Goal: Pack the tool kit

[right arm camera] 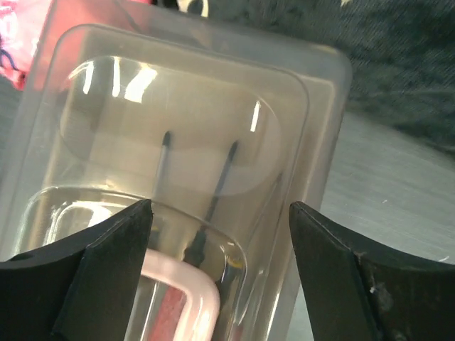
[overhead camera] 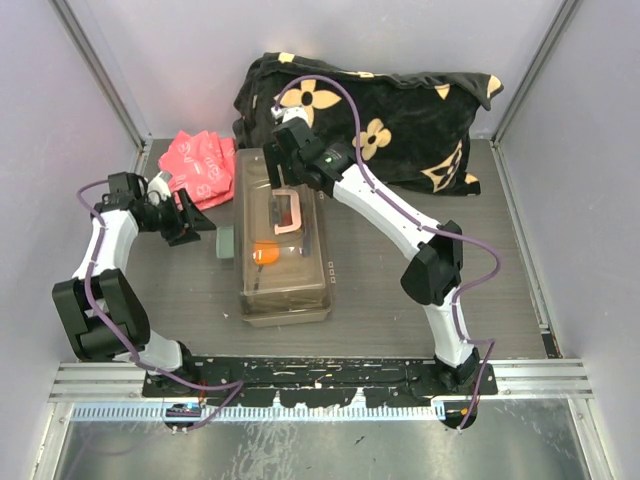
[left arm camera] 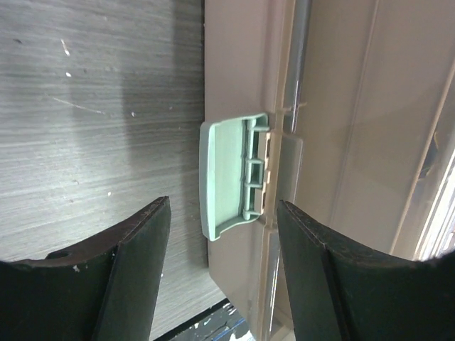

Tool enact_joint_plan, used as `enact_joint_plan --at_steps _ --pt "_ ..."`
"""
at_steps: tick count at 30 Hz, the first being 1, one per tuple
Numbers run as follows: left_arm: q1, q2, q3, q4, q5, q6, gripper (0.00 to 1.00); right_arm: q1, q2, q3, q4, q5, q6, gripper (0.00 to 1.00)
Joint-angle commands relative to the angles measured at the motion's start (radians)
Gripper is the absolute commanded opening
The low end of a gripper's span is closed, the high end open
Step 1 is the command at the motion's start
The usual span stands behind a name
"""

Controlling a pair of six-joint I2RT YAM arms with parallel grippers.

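The tool kit (overhead camera: 283, 245) is a long translucent grey-brown box lying lid-down-shut in the middle of the table, with its cream handle (overhead camera: 289, 212) on top. An orange tape measure (overhead camera: 265, 253) shows through the lid. My left gripper (overhead camera: 205, 228) is open at the box's left side. In the left wrist view its fingers straddle a pale green latch (left arm camera: 231, 177) that sticks out from the beige box wall (left arm camera: 341, 142), not touching it. My right gripper (overhead camera: 280, 155) hovers open over the box's far end. Beneath it (right arm camera: 221, 204) lie the clear lid, the handle (right arm camera: 192, 284) and two thin screwdriver shafts (right arm camera: 163, 160).
A black flower-patterned blanket (overhead camera: 380, 110) lies bunched at the back, just behind the box. A red packet (overhead camera: 200, 165) lies at the back left, near my left arm. Grey walls close in both sides, and a metal rail (overhead camera: 320, 372) runs along the near edge.
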Motion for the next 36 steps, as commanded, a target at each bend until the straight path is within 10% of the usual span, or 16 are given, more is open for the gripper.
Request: enact_joint_plan --at_steps 1,36 --pt "0.005 -0.071 -0.063 0.088 0.058 0.02 0.63 0.017 -0.115 -0.088 0.028 -0.109 0.063 0.82" --pt "0.027 0.206 -0.152 0.352 0.351 -0.044 0.67 0.178 -0.201 -0.321 0.109 -0.031 0.136 0.78"
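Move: The open green latch on the toolbox's left side is about 4 cm to the left hand's right, 2 cm back and 5 cm below. From that hand the pink bag is roughly 20 cm ahead, 1 cm left. The right hand hangs above the closed lid: its handle is some 6 cm back, 1 cm right and 9 cm below, with the orange tape measure under the lid about 12 cm back, 4 cm left. Back over the closed lid the right hand sweeps some 10 cm, drifting about 4 cm left and turning slightly counter-clockwise, then eases down about 2 cm above the handle's left side, fingers wide open. The left hand first dips and draws back slightly, then edges forward and right, about 4 cm lower in all, towards the green latch, its left side rolling down some 15 degrees, fingers still open. ##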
